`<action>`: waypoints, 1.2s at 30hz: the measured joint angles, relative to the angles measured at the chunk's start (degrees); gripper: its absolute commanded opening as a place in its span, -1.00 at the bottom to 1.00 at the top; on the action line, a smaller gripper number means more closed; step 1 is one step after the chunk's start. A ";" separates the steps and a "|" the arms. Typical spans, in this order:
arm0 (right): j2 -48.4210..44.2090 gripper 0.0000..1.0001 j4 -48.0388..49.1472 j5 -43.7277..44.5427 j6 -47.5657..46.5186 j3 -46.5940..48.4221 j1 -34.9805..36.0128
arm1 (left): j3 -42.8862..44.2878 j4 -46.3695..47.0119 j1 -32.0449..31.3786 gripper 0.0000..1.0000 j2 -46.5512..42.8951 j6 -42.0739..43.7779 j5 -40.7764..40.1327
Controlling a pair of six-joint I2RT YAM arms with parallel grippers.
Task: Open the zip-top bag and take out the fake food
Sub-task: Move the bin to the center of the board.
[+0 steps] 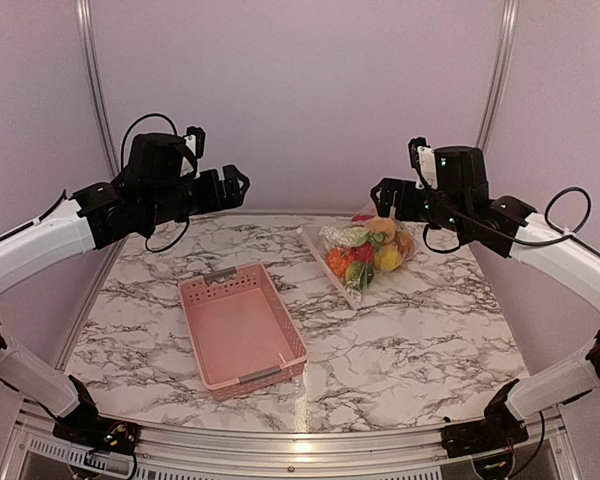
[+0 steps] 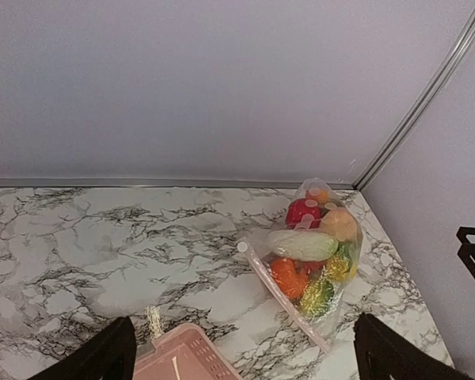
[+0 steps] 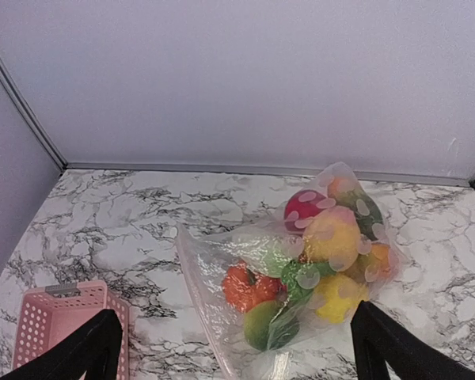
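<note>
The zip-top bag (image 1: 364, 252) lies shut on the marble table at the back right, its zip strip (image 2: 279, 293) facing the basket. The fake food (image 1: 384, 232) is packed inside: red, orange, yellow, green and whitish pieces (image 3: 329, 237). My left gripper (image 1: 236, 183) hangs open high over the back left, well away from the bag (image 2: 313, 253). My right gripper (image 1: 384, 196) is open too, hovering high in front of the bag (image 3: 301, 269). In the wrist views the left gripper (image 2: 245, 360) and right gripper (image 3: 237, 352) hold nothing between their dark fingers (image 3: 83, 352).
A pink perforated basket (image 1: 242, 325) sits empty left of centre, close to the bag's zip edge, and shows in both wrist views (image 2: 186, 356) (image 3: 59, 317). Marble tabletop (image 1: 410, 340) stretches in front of the bag. Walls and metal corner posts (image 1: 495, 80) close the back.
</note>
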 measured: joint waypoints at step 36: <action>3.15 0.97 -6.58 3.72 2.12 -3.23 0.00 | 0.02 4.31 -24.28 0.98 21.38 -3.48 14.58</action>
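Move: The bin's middle lies about 8 cm back, barely 2 cm to the left and some 31 cm below the left hand. The zip-top bag of fake food is the bin's neighbour, around 17 cm ahead of the left hand, 31 cm to its right and 30 cm down. From the right hand the bin is roughly 9 cm back, 30 cm left and 29 cm below; the bag is about 16 cm straight ahead and 28 cm below. Over the bin and out past its right side the left hand swings, open and empty: about 20 cm right, 16 cm back and 16 cm down, easing in, then fast, turning some 35 degrees clockwise and tipping nose-down. The right hand, open too, sinks about 7 cm short of the bag, tipping slightly downward. ##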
